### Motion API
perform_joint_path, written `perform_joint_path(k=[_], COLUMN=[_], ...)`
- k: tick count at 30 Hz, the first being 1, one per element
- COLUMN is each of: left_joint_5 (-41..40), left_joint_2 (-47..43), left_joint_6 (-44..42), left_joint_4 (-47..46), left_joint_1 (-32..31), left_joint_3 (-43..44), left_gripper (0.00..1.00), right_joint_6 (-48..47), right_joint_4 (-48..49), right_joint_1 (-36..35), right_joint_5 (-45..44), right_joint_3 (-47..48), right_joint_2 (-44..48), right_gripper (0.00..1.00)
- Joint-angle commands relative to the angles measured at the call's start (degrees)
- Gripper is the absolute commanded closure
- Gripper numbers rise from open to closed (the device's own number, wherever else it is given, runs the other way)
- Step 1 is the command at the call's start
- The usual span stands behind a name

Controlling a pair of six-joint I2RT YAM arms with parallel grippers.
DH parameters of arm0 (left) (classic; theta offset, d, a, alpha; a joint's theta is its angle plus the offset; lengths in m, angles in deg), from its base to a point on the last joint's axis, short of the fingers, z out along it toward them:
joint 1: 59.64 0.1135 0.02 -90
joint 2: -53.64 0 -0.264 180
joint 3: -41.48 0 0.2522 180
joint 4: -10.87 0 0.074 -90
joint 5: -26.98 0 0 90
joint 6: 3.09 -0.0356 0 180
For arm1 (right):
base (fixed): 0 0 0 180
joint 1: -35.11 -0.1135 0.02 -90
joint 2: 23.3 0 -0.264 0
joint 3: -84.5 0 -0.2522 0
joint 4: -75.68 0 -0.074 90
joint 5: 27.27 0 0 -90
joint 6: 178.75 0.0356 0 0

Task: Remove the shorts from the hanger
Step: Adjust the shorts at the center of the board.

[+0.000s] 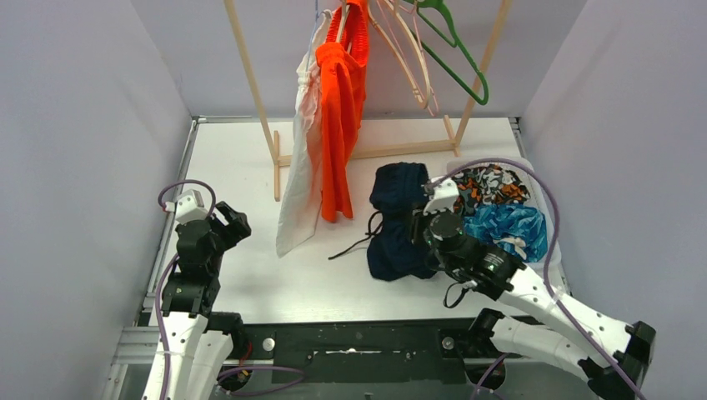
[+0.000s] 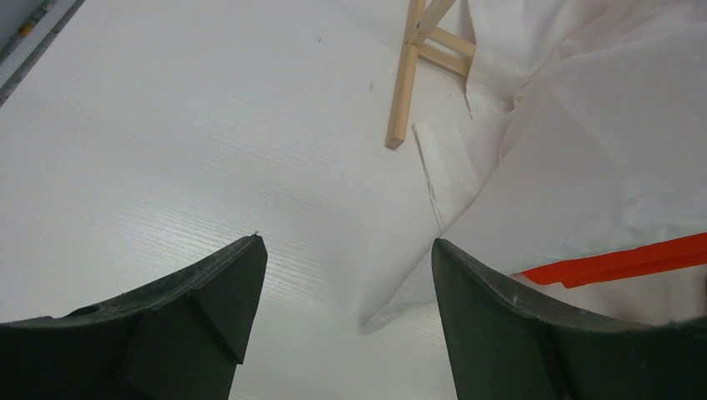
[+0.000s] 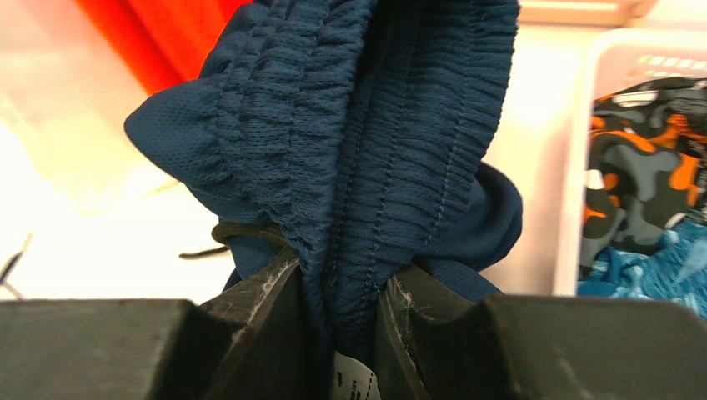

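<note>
Bright orange shorts (image 1: pixel 338 125) and white shorts (image 1: pixel 302 167) hang from hangers (image 1: pixel 358 25) on the wooden rack (image 1: pixel 250 75); the white pair's hem reaches the table. Dark navy shorts (image 1: pixel 398 221) hang bunched over the table right of centre, and my right gripper (image 1: pixel 423 218) is shut on their elastic waistband (image 3: pixel 367 167), a white label showing between the jaws. Camouflage shorts (image 1: pixel 490 185) and blue leaf-patterned shorts (image 1: pixel 510 227) lie in a white basket at the right. My left gripper (image 2: pixel 348 258) is open and empty, low at the left, facing the white shorts (image 2: pixel 584 150).
Empty hangers, a green one (image 1: pixel 454 58) and pale pink ones (image 1: pixel 413 58), hang at the rack's right end. The rack's wooden foot (image 2: pixel 404 83) stands ahead of the left gripper. The white basket's rim (image 3: pixel 584 125) is just right of the navy shorts. Grey walls close in both sides.
</note>
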State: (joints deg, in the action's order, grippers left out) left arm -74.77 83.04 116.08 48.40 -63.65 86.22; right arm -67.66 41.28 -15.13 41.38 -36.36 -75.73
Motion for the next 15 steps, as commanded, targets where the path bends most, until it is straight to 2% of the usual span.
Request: perform_joint_path(k=[1,4,5,7,9,10,11,13,15], left_joint_5=[0.4,0.7,0.5,0.4,0.6,0.7,0.9,1.1,1.1], left_joint_2=[0.4,0.0,-0.1,-0.1,-0.1,0.1,0.2,0.4,0.4], left_joint_6=[-1.0,-1.0,-1.0,-1.0,-1.0,-1.0,-1.1,-1.1,-1.1], left_joint_4=[-2.6,-3.0,-3.0,-3.0,-3.0,-3.1,-3.2,-3.2,-3.2], left_joint_1=[0.2,0.2,0.2,0.2,0.3,0.3,0.3,0.3,0.3], left_joint_3=[1.0,0.8,0.8,0.7,0.8,0.8,0.7,0.7,0.7], left_gripper=[0.28,0.28,0.28,0.28,0.28,0.28,0.28,0.28,0.28], right_joint_6=[2.0,0.0,-1.0,-3.5,-4.0,-4.0,-3.5,-2.7,-1.5], right_joint_4=[12.2,5.1,1.9,-5.3,-8.8,-9.5,-9.5,-9.4,-10.1], right_joint_1=[1.1,2.1,2.4,2.7,2.8,2.8,2.9,3.4,4.5], right_joint_5=[-9.7,-5.5,-1.5,5.8,10.9,12.5,13.0,13.4,13.2], right_joint_3=[-4.9,-2.9,-1.8,0.2,1.2,1.2,0.7,-0.1,0.2], right_joint_2=[5.0,2.0,0.3,-2.3,-3.7,-3.9,-4.1,-4.6,-5.9], right_gripper=[0.98,0.9,0.86,0.84,0.79,0.67,0.5,0.39,0.21])
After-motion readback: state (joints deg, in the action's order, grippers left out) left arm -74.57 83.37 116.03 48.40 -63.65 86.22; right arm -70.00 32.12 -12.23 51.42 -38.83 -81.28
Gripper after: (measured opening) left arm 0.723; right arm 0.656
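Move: Navy shorts are already pinched at the waistband in the right hand; the board spot for them lies about 20 cm below that hand, some 4 cm back and in line sideways. The lower end of the orange shorts is roughly 14 cm left, 9 cm ahead and 12 cm below; the basket's middle is 28 cm right, 9 cm ahead and 16 cm below. From the left hand, the same spot is some 41 cm right, 6 cm back and 18 cm below. Topping out a quick lift with a small hitch to the right and barely 1 cm up, the right hand then drops some 9 cm towards the board and eases back about 4 cm with the navy shorts. The fingers tip downward by some 20 degrees from the top of the swing and open from nearly closed to about two thirds, giving up their pinch on the waistband. ##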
